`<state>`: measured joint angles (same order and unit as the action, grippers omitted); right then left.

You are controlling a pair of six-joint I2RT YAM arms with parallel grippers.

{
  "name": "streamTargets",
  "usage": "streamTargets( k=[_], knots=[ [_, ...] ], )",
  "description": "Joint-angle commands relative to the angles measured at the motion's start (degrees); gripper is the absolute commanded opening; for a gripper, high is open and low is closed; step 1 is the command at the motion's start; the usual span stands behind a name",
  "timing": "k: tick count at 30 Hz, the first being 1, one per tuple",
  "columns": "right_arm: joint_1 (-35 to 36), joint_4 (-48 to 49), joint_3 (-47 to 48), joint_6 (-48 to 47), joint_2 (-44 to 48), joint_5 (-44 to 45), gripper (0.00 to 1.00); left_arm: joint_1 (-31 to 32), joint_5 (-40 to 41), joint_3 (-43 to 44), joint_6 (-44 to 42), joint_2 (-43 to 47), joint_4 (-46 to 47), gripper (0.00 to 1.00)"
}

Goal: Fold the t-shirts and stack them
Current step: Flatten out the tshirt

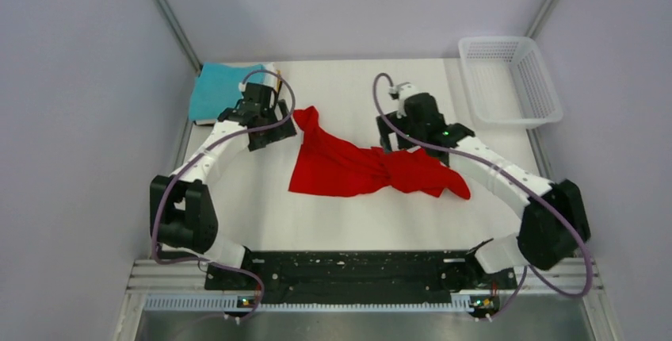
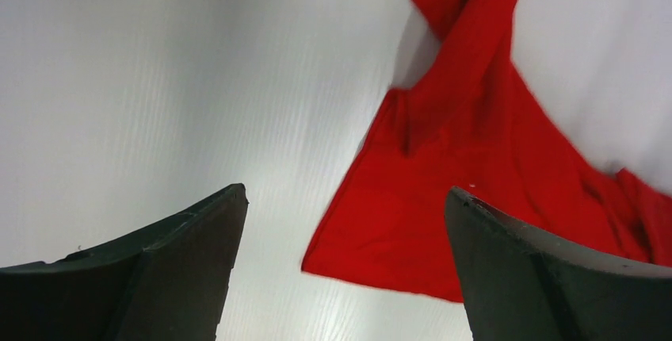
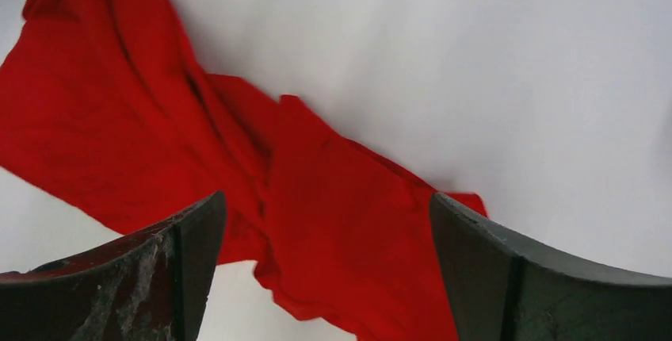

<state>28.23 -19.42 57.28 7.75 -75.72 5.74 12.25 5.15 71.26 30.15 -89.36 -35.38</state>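
Note:
A bright red t-shirt (image 1: pixel 357 168) lies twisted and bunched on the white table (image 1: pixel 349 222), with one end trailing up to the left. It fills part of the left wrist view (image 2: pixel 475 159) and the right wrist view (image 3: pixel 317 222). A folded teal t-shirt (image 1: pixel 220 91) rests at the back left corner. My left gripper (image 1: pixel 273 131) hangs open just left of the red shirt's upper end, its jaws (image 2: pixel 345 194) wide apart and holding nothing. Above the shirt's right part, my right gripper (image 1: pixel 412 136) is open too, with the cloth lying loose below the gap (image 3: pixel 326 198).
A white plastic mesh basket (image 1: pixel 511 79) stands at the back right, on the table's corner. Grey walls close in both sides and the back. The arms' bases sit on a black rail (image 1: pixel 341 271) along the near edge.

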Motion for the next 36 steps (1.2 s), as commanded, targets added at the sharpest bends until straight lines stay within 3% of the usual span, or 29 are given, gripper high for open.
streamTargets(
  k=[1, 5, 8, 21, 36],
  knots=[
    [6.6, -5.7, 9.9, -7.3, -13.0, -2.1, 0.93, -0.1, -2.1, -9.0, 3.3, 4.3, -1.2, 0.99],
    [8.0, -12.7, 18.4, -8.8, -24.1, -0.8, 0.75, -0.1, -2.5, -14.2, 5.5, 5.8, -0.7, 0.99],
    [8.0, -13.5, 20.0, -6.4, -27.3, 2.2, 0.68, 0.0, -2.4, -15.9, 6.2, 6.2, -0.9, 0.99],
    [7.8, -13.2, 16.1, 1.3, -23.3, 13.6, 0.56, 0.2, -4.8, -17.5, 6.6, 4.9, 0.5, 0.99],
    [5.3, -13.4, 10.2, 5.4, -20.3, 12.0, 0.42, 3.5, -4.9, -16.2, 6.5, 1.3, 0.8, 0.99]
  ],
)
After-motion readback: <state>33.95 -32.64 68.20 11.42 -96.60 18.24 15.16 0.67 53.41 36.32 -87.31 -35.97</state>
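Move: The red t-shirt's near left corner lies about 12 cm back of the left gripper, 3 cm to its right and 13 cm below; its far left sleeve is some 6 cm ahead and 5 cm right, the folded stack 12 cm ahead and 13 cm left. The cloth of its right half sits straight under the right gripper, roughly 15 cm down, with the right sleeve tip about 15 cm right and 6 cm back. Bring the open left gripper back and down about 10 cm each way to hover over the t-shirt's near left corner, tipping it some 15 degrees further down. Swing the right gripper 7 cm left while sinking 10 cm over the shirt's right half, then ease it back right, rising slightly before sinking again; tip it down, roll its left side down, and close the fingers to about half. ##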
